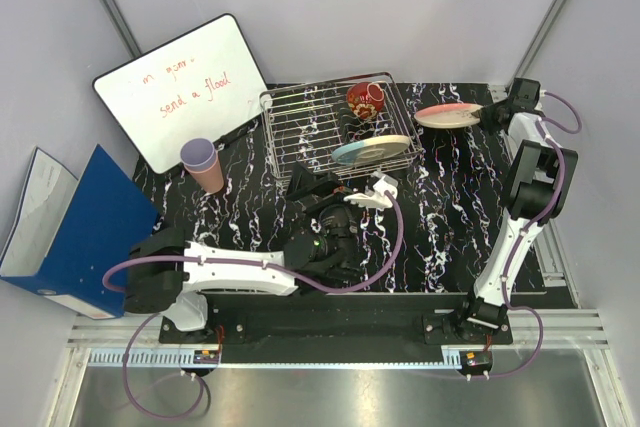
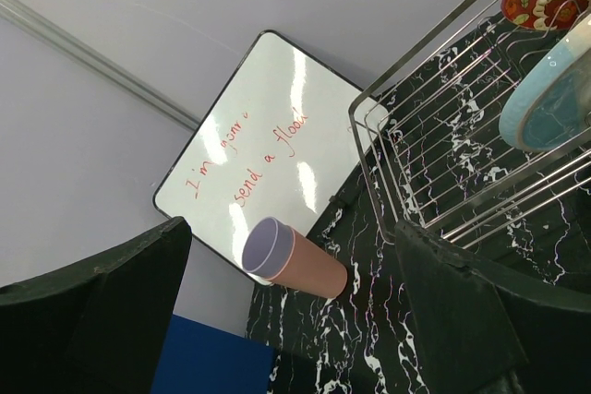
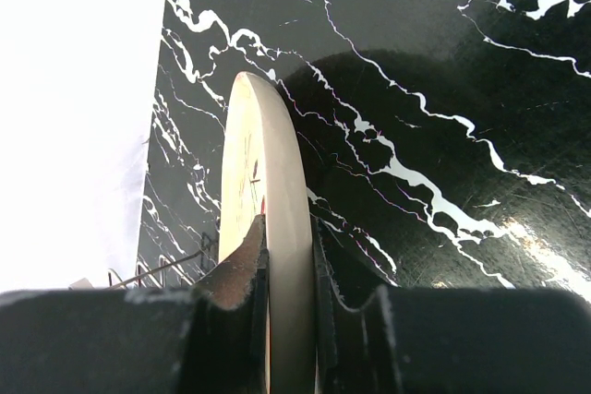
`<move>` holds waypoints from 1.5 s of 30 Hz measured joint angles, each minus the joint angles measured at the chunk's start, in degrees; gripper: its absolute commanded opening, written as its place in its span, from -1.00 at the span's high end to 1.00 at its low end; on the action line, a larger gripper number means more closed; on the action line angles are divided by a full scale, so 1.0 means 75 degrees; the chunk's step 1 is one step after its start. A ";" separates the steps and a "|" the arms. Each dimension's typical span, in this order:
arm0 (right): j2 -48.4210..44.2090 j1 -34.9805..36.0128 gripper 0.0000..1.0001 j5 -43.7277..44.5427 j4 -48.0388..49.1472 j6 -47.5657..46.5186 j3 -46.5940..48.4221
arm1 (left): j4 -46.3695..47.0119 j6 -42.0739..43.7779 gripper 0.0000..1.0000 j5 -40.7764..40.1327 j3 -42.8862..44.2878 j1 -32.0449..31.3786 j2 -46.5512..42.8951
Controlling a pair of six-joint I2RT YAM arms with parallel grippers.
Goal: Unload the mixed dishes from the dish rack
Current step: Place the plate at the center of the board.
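The silver wire dish rack (image 1: pixel 310 122) stands at the back middle of the table. In it a glossy red patterned bowl (image 1: pixel 366 99) sits at the far right, and a light-blue plate (image 1: pixel 372 150) leans at its near right edge. My right gripper (image 1: pixel 490 107) is shut on the rim of a pink plate (image 1: pixel 447 115), held tilted up just right of the rack; the right wrist view shows the plate (image 3: pixel 272 200) edge-on between the fingers. A salmon-pink cup (image 1: pixel 210 175) with a lavender cup (image 1: pixel 197 154) nested inside stands left of the rack. My left gripper (image 1: pixel 312 185) is open and empty near the rack's front.
A whiteboard (image 1: pixel 185 87) with red writing leans at the back left behind the cups. A blue folder (image 1: pixel 80 232) lies off the table's left edge. In the left wrist view the rack (image 2: pixel 434 154) is to the right and the cups (image 2: pixel 295 260) straight ahead.
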 measured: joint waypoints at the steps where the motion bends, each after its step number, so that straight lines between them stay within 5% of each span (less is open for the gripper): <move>1: 0.0000 0.0000 0.85 0.0000 0.0003 -0.0006 -0.0003 | 0.0000 0.0009 -0.98 0.0000 0.0026 0.0000 0.0012; 16: -0.0399 0.0000 0.80 -0.0312 0.0216 0.0175 -0.0819 | 0.0000 0.0105 -0.98 0.0000 0.0070 -0.0175 0.0015; 20: -0.0545 0.0000 0.50 -0.0551 0.0318 0.0393 -0.1180 | 0.0000 0.0105 -0.98 0.0000 0.0070 -0.0271 0.0015; 33: -0.0452 -0.0009 0.20 -0.0807 0.0408 0.0475 -0.1574 | 0.0000 0.0102 -0.98 0.0000 0.0067 -0.0425 0.0015; 40: -0.0085 -0.0020 -0.29 -0.1055 0.0271 0.0513 -0.1480 | 0.0000 0.0108 -0.98 0.0000 0.0067 -0.0425 0.0020; 45: 0.0050 0.0000 -0.40 -0.1212 0.0079 0.0571 -0.1189 | 0.0000 0.0128 -0.98 -0.0003 0.0070 -0.0425 0.0099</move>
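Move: The right hand holds the plate by its right rim; the open spot on the board where it goes lies about 15 cm left, 5 cm back and 8 cm below. The blue-edged plate in the rack is some 36 cm left and 10 cm back, the red mug about 37 cm left and 6 cm ahead. From the idle left hand, that spot is roughly 39 cm right, 28 cm ahead and far below. The right hand eases the plate back and left, then down about 5 cm towards the board, opening its fingers. ##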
